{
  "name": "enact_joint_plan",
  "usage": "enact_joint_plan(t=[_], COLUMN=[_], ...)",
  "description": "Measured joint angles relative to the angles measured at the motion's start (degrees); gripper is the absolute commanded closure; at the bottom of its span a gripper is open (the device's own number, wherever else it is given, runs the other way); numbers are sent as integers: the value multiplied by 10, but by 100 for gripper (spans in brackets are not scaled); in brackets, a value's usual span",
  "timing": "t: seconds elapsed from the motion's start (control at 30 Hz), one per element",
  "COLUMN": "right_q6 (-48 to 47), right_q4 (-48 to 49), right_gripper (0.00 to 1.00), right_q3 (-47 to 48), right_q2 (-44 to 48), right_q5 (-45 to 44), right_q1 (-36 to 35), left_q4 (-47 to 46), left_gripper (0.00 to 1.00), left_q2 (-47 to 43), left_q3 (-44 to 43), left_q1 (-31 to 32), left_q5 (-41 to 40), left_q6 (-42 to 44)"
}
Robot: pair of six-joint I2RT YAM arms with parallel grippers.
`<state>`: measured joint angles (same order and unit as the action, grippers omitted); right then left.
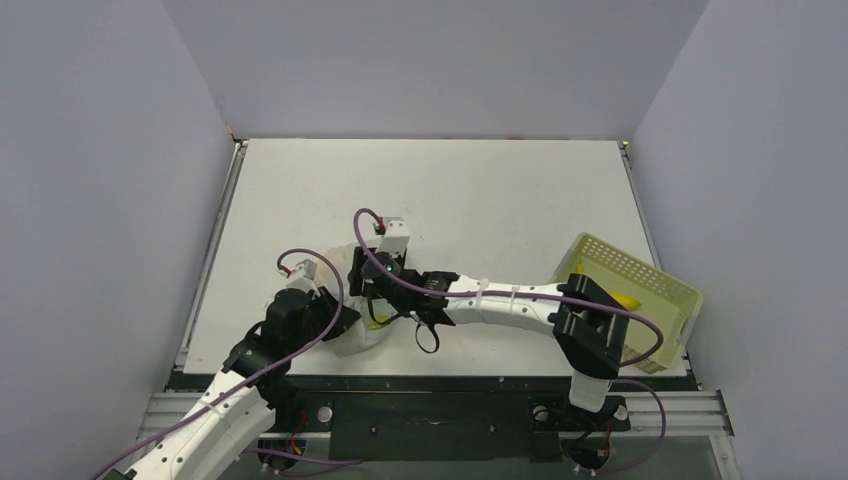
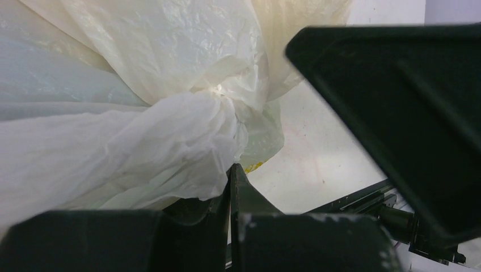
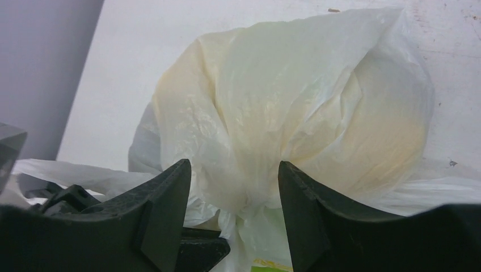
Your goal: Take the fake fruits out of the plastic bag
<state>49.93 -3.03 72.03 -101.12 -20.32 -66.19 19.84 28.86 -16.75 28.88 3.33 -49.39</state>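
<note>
The plastic bag sits bunched near the table's front left, thin and white, with a yellowish tint showing through its bulge. The fake fruits inside it are hidden. My left gripper is shut on a gathered fold of the bag, and its fingertips meet at the film's edge. My right gripper reaches in from the right. Its jaws stand partly apart, above the bag. One yellow fake fruit lies in the basket.
A pale yellow-green perforated basket stands at the front right, beside the right arm's elbow. The right arm crosses low over the table's front. A large dark part of the right gripper fills the right of the left wrist view.
</note>
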Motion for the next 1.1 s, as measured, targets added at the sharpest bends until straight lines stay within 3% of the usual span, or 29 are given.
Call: enact_joint_plan(t=[0.27, 0.33, 0.4, 0.43, 0.53, 0.9, 1.1], right_q6=[-62, -71, -78, -83, -93, -103, -88], right_q4=[-48, -50, -51, -52, -53, -49, -32], right_gripper=[46, 54, 68, 82, 100, 100, 100], right_q3=[43, 47, 49, 49, 49, 20, -25], right_q2=[-63, -67, -66, -67, -66, -30, 33], right_q5=[-20, -20, -23, -24, -31, -58, -14], right_q1=[-31, -31, -31, -31, -31, -27, 35], left_q4=[20, 23, 23, 24, 26, 47, 87], left_gripper=[100, 100, 100, 100, 100, 100, 100], left_q2=[0, -1, -5, -6, -6, -12, -64], left_q3=[-3, -3, -3, -3, -3, -23, -53], left_q1=[0, 0, 0, 0, 0, 0, 0], left_q5=[0, 0, 0, 0, 0, -8, -30], left_q6=[0, -1, -3, -5, -10, -12, -19])
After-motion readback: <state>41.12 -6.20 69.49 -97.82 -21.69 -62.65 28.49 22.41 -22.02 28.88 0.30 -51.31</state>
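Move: The gathered plastic on top of the bag lies about 4 cm below the open right gripper, roughly 1 cm back and 1 cm left. The yellow fruit showing through the bag is about 6 cm back, 1 cm right and 8 cm down from the right gripper; the left gripper's shut tips are some 6 cm back, 3 cm left and 4 cm down. From the left gripper, the gathered plastic lies about 5 cm ahead and 2 cm right, roughly level. Lower the open right gripper about 4 cm onto the gathered plastic, rolling its left side down some 15 degrees, and shut the fingers to pinch the film. Then draw it right, up and forward, away from the left gripper. Keep the left gripper shut on its bunch of plastic, nearly still at first, then lift it about 4 cm as the right pulls. ##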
